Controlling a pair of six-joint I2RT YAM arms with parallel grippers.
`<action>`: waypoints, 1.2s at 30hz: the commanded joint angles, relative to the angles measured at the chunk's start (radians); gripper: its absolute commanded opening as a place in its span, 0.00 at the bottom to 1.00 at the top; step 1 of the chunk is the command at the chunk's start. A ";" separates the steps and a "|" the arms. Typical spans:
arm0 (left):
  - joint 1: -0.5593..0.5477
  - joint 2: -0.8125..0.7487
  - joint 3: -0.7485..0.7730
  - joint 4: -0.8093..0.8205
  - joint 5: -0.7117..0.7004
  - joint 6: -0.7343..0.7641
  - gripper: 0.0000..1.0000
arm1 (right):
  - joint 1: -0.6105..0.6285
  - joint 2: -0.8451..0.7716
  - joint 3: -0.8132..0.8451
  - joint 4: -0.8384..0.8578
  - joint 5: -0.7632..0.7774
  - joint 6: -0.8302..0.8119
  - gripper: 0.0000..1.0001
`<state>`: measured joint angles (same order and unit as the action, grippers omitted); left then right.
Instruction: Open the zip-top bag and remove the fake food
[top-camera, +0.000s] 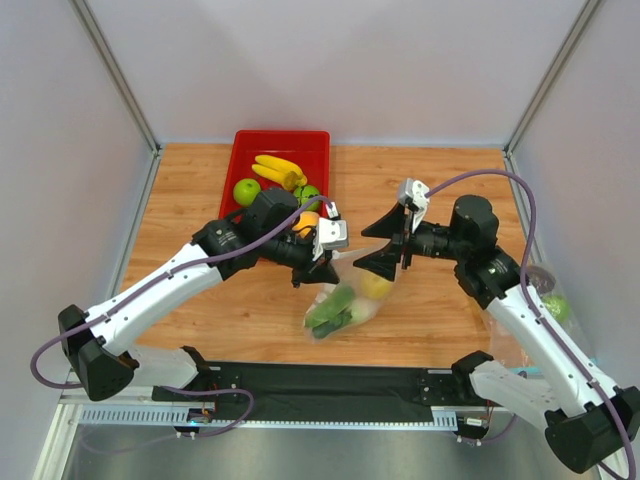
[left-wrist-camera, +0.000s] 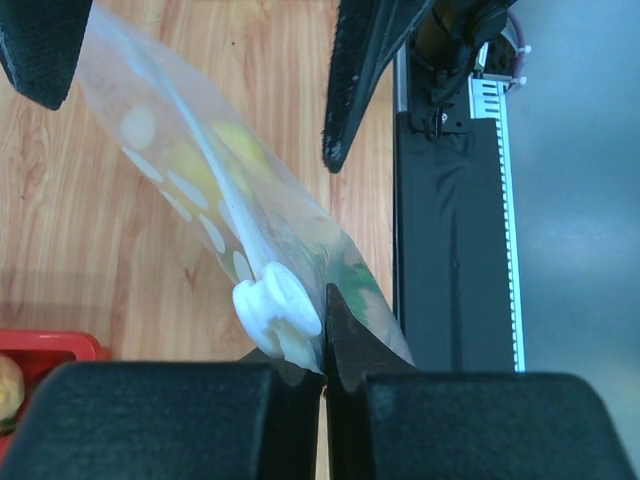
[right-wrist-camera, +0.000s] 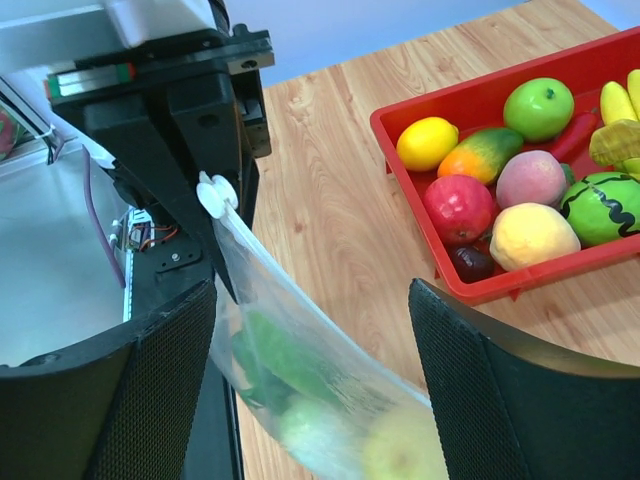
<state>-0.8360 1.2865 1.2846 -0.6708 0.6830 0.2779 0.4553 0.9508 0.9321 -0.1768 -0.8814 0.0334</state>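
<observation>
The zip-top bag (top-camera: 345, 305) hangs tilted over the wooden table, clear plastic with white dots (left-wrist-camera: 210, 200). My left gripper (top-camera: 318, 268) is shut on its top edge (left-wrist-camera: 328, 330), right beside the white slider (left-wrist-camera: 275, 310). Fake food shows through the plastic: a dark green cucumber (right-wrist-camera: 280, 360) and a pale yellow fruit (right-wrist-camera: 410, 450). My right gripper (top-camera: 385, 243) is open, and its fingers straddle the bag's middle (right-wrist-camera: 315, 380) without touching it. The slider (right-wrist-camera: 215, 195) sits at the bag's upper end under the left gripper.
A red tray (top-camera: 240, 160) of toy fruit stands at the back left, close to the right gripper's far finger (right-wrist-camera: 540, 275). A second clear bag (top-camera: 545, 295) lies by the right wall. A black rail (top-camera: 320, 385) runs along the near edge.
</observation>
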 joint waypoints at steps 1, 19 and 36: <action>0.003 -0.039 0.045 0.001 0.046 0.020 0.00 | 0.006 0.022 0.039 0.025 0.001 -0.030 0.80; 0.005 -0.036 0.062 -0.036 0.017 0.035 0.00 | 0.039 0.103 0.074 -0.039 -0.091 -0.105 0.12; 0.003 -0.181 -0.131 0.270 -0.198 -0.032 0.36 | 0.052 0.037 0.103 -0.151 -0.007 -0.115 0.00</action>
<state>-0.8345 1.1057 1.1614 -0.4969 0.4854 0.2653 0.5018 0.9985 0.9958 -0.3225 -0.9077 -0.0685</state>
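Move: Some 2 cm farther left of the right hand and 3 cm below it, level fore and aft, runs the stretch of the bag's zip edge that it goes for. The slider, at the left fingertips, lies about 10 cm left and 5 cm back; the yellow food in the bag hangs 10 cm below and 4 cm back, with the green food 9 cm to its left and 8 cm behind it. From the left hand, that zip edge is about 9 cm right and 4 cm ahead. Sinking about 2 cm and easing a little left, the open right hand takes the bag's zip edge between its fingers and pinches it shut, then drifts about 1.5 cm back and 1 cm up with it. The left hand keeps its pinch beside the slider until then, next opens about a third to let go, moving some 2 cm each forward, left and up as its wrist turns roughly 15 degrees. ##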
